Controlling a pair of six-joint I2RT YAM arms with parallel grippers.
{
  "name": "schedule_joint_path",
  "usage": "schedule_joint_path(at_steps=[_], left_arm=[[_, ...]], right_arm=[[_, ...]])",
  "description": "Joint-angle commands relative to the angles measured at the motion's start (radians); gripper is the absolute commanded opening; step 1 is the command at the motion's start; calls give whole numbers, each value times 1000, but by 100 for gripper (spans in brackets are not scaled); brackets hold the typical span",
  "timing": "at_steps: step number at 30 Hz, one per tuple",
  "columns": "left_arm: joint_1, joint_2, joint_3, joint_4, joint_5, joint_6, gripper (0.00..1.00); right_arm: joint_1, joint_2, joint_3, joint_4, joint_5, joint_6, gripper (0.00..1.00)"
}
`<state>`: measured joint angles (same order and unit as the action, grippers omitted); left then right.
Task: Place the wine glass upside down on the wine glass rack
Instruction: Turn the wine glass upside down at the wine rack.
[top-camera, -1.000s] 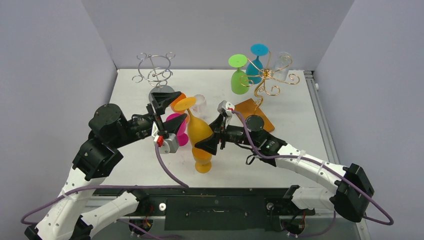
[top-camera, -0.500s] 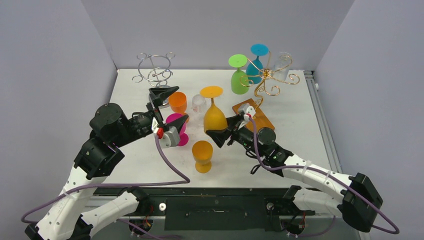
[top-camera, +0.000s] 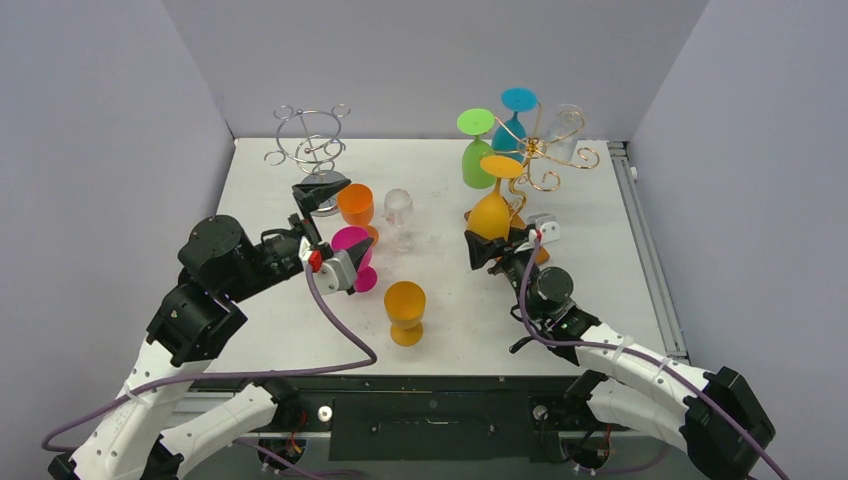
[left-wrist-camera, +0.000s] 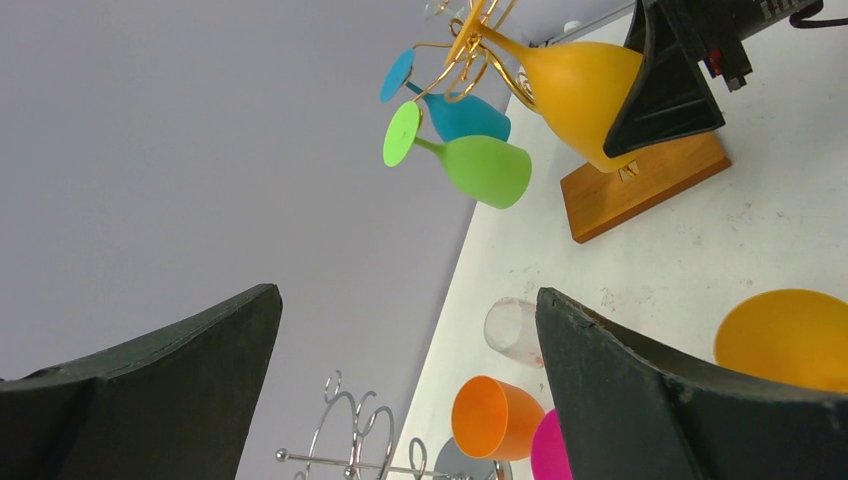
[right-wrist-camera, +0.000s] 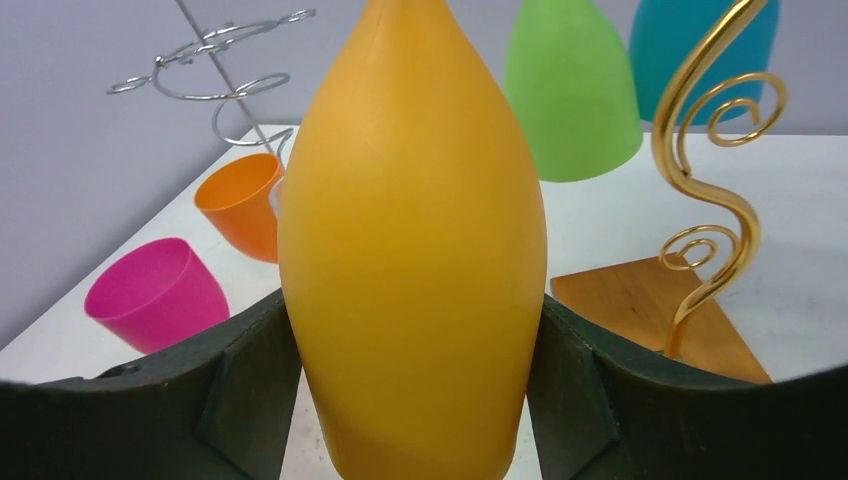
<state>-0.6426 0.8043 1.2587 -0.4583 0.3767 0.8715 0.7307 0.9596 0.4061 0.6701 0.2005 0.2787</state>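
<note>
My right gripper (top-camera: 497, 246) is shut on the bowl of a yellow-orange wine glass (top-camera: 491, 213), held upside down with its foot (top-camera: 502, 166) up beside the gold wine glass rack (top-camera: 541, 152). In the right wrist view this wine glass (right-wrist-camera: 415, 240) fills the middle, squeezed between both fingers (right-wrist-camera: 240, 385), and a gold curl of the rack (right-wrist-camera: 706, 170) stands just to its right. A green glass (top-camera: 478, 160), a blue one (top-camera: 515, 128) and a clear one (top-camera: 567, 124) hang on the rack. My left gripper (top-camera: 335, 228) is open and holds nothing, over by the pink glass (top-camera: 352, 250).
On the table stand an orange glass (top-camera: 355, 205), a clear glass (top-camera: 399, 210) and a second yellow-orange glass (top-camera: 405, 305). A silver wire rack (top-camera: 310, 140) stands at the back left. The gold rack's wooden base (top-camera: 530, 240) lies under my right gripper.
The right gripper has carried the yellow-orange glass right and back, up to the gold rack. The left gripper let go of it, opened wide and stayed near the pink glass.
</note>
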Motion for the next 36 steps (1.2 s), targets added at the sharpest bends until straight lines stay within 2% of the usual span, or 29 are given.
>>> schedule_joint_path(at_steps=[1, 13, 36], left_arm=[[-6, -13, -4, 34, -9, -41, 97], [-6, -18, -13, 26, -14, -65, 97], [-6, 1, 3, 11, -26, -76, 97]], right_arm=[[-25, -17, 0, 101, 68, -18, 34], [-134, 56, 23, 113, -1, 3, 34], [-171, 244, 140, 150, -111, 12, 33]])
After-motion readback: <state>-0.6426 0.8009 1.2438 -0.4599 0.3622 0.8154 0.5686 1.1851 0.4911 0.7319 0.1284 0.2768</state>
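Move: My right hand holds the orange-yellow wine glass upside down; the rack's free left curl lies about 8 cm ahead, 1 cm to the right and 10 cm above the hand. The hanging green glass is some 15 cm ahead, 2 cm left; the blue one 20 cm ahead, 4 cm right. The rack's base board sits 11 cm ahead, 6 cm right, far below. From my left hand the curl is roughly 18 cm ahead, 22 cm right and 8 cm lower. Keeping my right fingers closed on the upturned bowl, I carry the glass forward and to the right towards the free curl, then sink about 2.5 cm and keep easing forward while coming back left, some 6 cm forward in all. My wrist swings roughly 10 degrees clockwise and gives back about half of it, bringing the stem in at the curl. ##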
